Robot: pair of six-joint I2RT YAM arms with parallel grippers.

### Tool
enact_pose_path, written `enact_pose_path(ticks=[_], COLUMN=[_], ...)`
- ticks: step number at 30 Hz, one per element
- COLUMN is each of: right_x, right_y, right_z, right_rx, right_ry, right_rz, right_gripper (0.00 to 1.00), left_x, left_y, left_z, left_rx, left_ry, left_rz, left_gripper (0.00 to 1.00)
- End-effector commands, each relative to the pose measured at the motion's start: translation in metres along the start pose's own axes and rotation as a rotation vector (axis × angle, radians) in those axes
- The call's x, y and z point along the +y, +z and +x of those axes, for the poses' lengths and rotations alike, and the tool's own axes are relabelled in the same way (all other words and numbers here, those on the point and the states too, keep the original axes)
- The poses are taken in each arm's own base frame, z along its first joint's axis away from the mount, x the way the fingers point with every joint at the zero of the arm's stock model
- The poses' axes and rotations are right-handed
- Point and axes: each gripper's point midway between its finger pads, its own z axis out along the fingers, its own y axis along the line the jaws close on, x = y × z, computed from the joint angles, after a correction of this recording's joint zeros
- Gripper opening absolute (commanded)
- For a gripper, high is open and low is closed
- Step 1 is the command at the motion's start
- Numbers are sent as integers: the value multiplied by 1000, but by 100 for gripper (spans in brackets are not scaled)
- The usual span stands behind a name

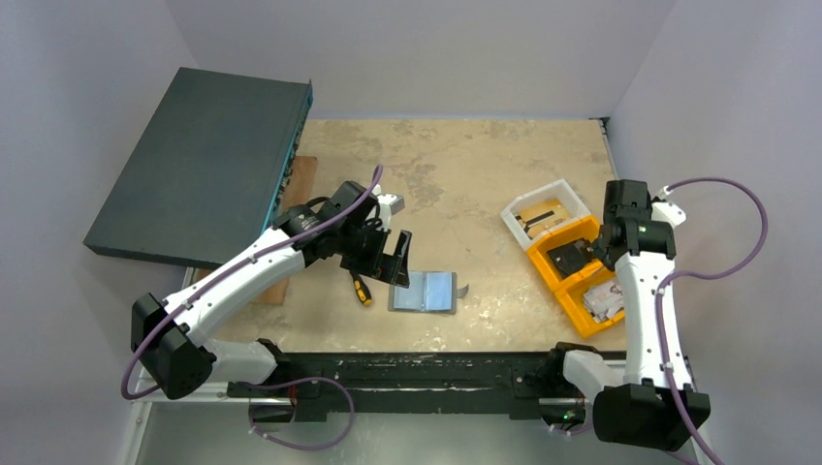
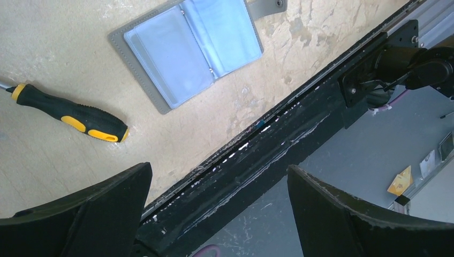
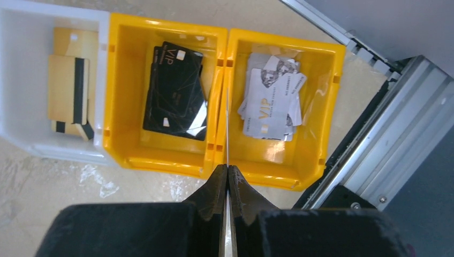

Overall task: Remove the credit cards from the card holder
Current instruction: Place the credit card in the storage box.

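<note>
The grey card holder [image 1: 424, 291] [image 2: 187, 51] lies open and flat near the table's front edge, its pale blue clear sleeves facing up. My left gripper [image 1: 393, 257] [image 2: 219, 171] hovers just left of it, open wide with nothing between its fingers. Over at the bins, my right gripper [image 3: 227, 168] is shut on a thin white credit card [image 3: 227, 128] seen edge-on, above the wall shared by the two orange bins. Black cards [image 3: 174, 88] fill the middle orange bin [image 3: 160, 158]. White cards [image 3: 270, 99] lie in the right orange bin [image 3: 267, 171].
A white bin [image 3: 16, 80] holds gold cards [image 3: 67, 88]. A black-and-yellow screwdriver [image 1: 361, 288] [image 2: 69, 115] lies left of the card holder. A large dark flat box [image 1: 204, 165] leans at the back left over a wooden board [image 1: 300, 174].
</note>
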Motion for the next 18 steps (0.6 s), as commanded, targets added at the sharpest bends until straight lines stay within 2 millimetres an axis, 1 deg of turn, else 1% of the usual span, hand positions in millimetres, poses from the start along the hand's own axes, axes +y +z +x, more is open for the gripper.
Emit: enact_pose_path(ticks=[1,5,10,13,18], right_x=[-17,-24,-28,-29,-35], right_y=[7,21,43,54,62], right_z=[-4,-4,0,3,2], right_rx=[-17,-9,36,66,86], right_ry=[-25,-23,-37,-37,-28], right_rz=[83,143,218,232,277], right_gripper=[0,0,0,0,0], left_x=[-6,-7,-8,-8,-9], left_y=[-5,-5,-7,-6,-6], left_z=[-5,-5,-5,-3,-3], left_rx=[-37,-39,-44,-40,-40], left_ry=[21,19,22,22,24], left_rz=[41,46,49,51,54], left_gripper=[98,98,98,98,98])
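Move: The right gripper holds a card edge-on. The rear yellow compartment of the storage box, with the pale VIP cards, lies about 7 cm to its right, 4 cm back and some 17 cm below. The black cards' compartment is about 7 cm ahead and 1 cm to the right, and the white bin about 17 cm ahead and 6 cm to the left, both at the same depth. From the left gripper, the pale cards' compartment is roughly 52 cm to the right, 3 cm ahead and 16 cm below. Keep the right fingers shut on the card and lower it about 5.5 cm towards the compartment of pale VIP cards, drifting some 4 cm to the right as you sink. Start gently, then descend faster, tipping the wrist about 15 degrees so that the fingertips swing back from the divider to over the pale cards. ##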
